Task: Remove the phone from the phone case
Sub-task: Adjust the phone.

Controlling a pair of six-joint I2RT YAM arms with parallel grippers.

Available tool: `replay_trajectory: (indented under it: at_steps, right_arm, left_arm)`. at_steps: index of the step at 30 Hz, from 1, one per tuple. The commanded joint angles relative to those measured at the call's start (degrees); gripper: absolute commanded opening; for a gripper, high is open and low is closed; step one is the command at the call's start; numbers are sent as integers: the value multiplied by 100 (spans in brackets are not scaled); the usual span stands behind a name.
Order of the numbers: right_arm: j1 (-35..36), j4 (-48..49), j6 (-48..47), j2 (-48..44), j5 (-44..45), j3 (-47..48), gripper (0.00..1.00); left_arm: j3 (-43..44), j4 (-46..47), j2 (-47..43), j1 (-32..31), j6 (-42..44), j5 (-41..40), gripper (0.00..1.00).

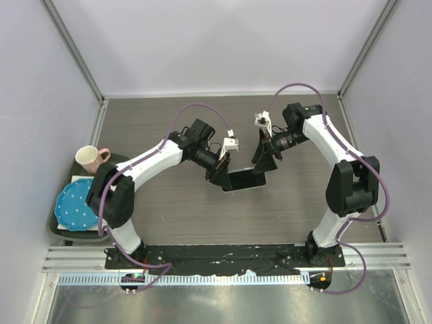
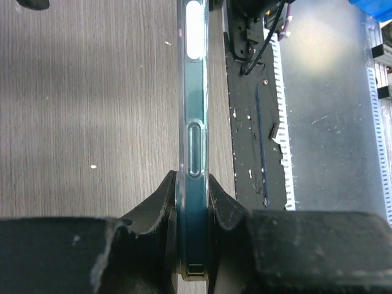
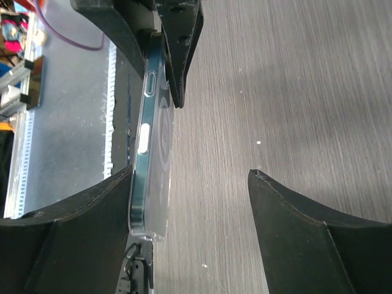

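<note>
The phone [image 1: 244, 180], dark teal and inside a clear phone case [image 3: 160, 177], is held edge-on above the wooden table between the two arms. My left gripper [image 2: 193, 202] is shut on one end of it, one finger pressed on each flat side. The teal phone edge [image 2: 193, 79] and the clear case's button cover [image 2: 195, 150] run away from the jaws. My right gripper [image 3: 190, 174] stands open at the other end. Its left finger [image 3: 92, 214] lies against the phone's screen side, and its right finger [image 3: 306, 226] stands well away from the case back.
A cream mug [image 1: 89, 158] and a blue dotted plate [image 1: 74, 204] sit at the table's left edge. The black base rail [image 1: 223, 256] runs along the near edge. White walls enclose the table on three sides.
</note>
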Motion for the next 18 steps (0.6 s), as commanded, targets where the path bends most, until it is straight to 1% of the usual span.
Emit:
replay_trajectory:
  at_steps: [1,4,6,9,12,18]
  right_arm:
    - [-341,-1149,-1230,-72,-904,320,77]
    - [-552,-1153,-1040,-115,-1291,374,77]
    - [-588,-1153,-987,-212,-1388,373,77]
    - [-606,-1170,-812,-352,-1852,382,77]
    - [-606,-1161,-855,-660,-1995,435,77]
    - [-1123,-1170,-593,-1012,-2320,531,82]
  left_arm:
    - [-46,416,-667,164,-200,652,0]
    - [-64,557,-816,243,-324,512,0]
    - [-47,548,-913,278,-350,398,0]
    - [67,452,-1027,296,-342,319,0]
    - [120,407,-1176,296,-376,257,0]
    - [-108,864,-1510,296,-850,-76,0]
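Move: The left hand already pinches the cased phone by its left end; the phone's middle lies about 6 cm to the right of that hand, level ahead and about 1 cm lower. From the right hand, already open around the freed end, the middle is some 7 cm left, 3 cm back and 2 cm down, with the left gripper's fingertips about 15 cm left, 3 cm back and 3 cm down. The white phone on the table lies roughly 16 cm ahead, 13 cm left and 15 cm below the left hand. Keeping its pinch on the phone's left end, the left hand carries the phone up about 6 cm, drifting a little left and tilting by some 10 degrees. The right hand, fingers staying wide open, climbs faster, about 8 cm, clear of the phone's right end, while its left-pointing fingers swing up by some 20 degrees. ##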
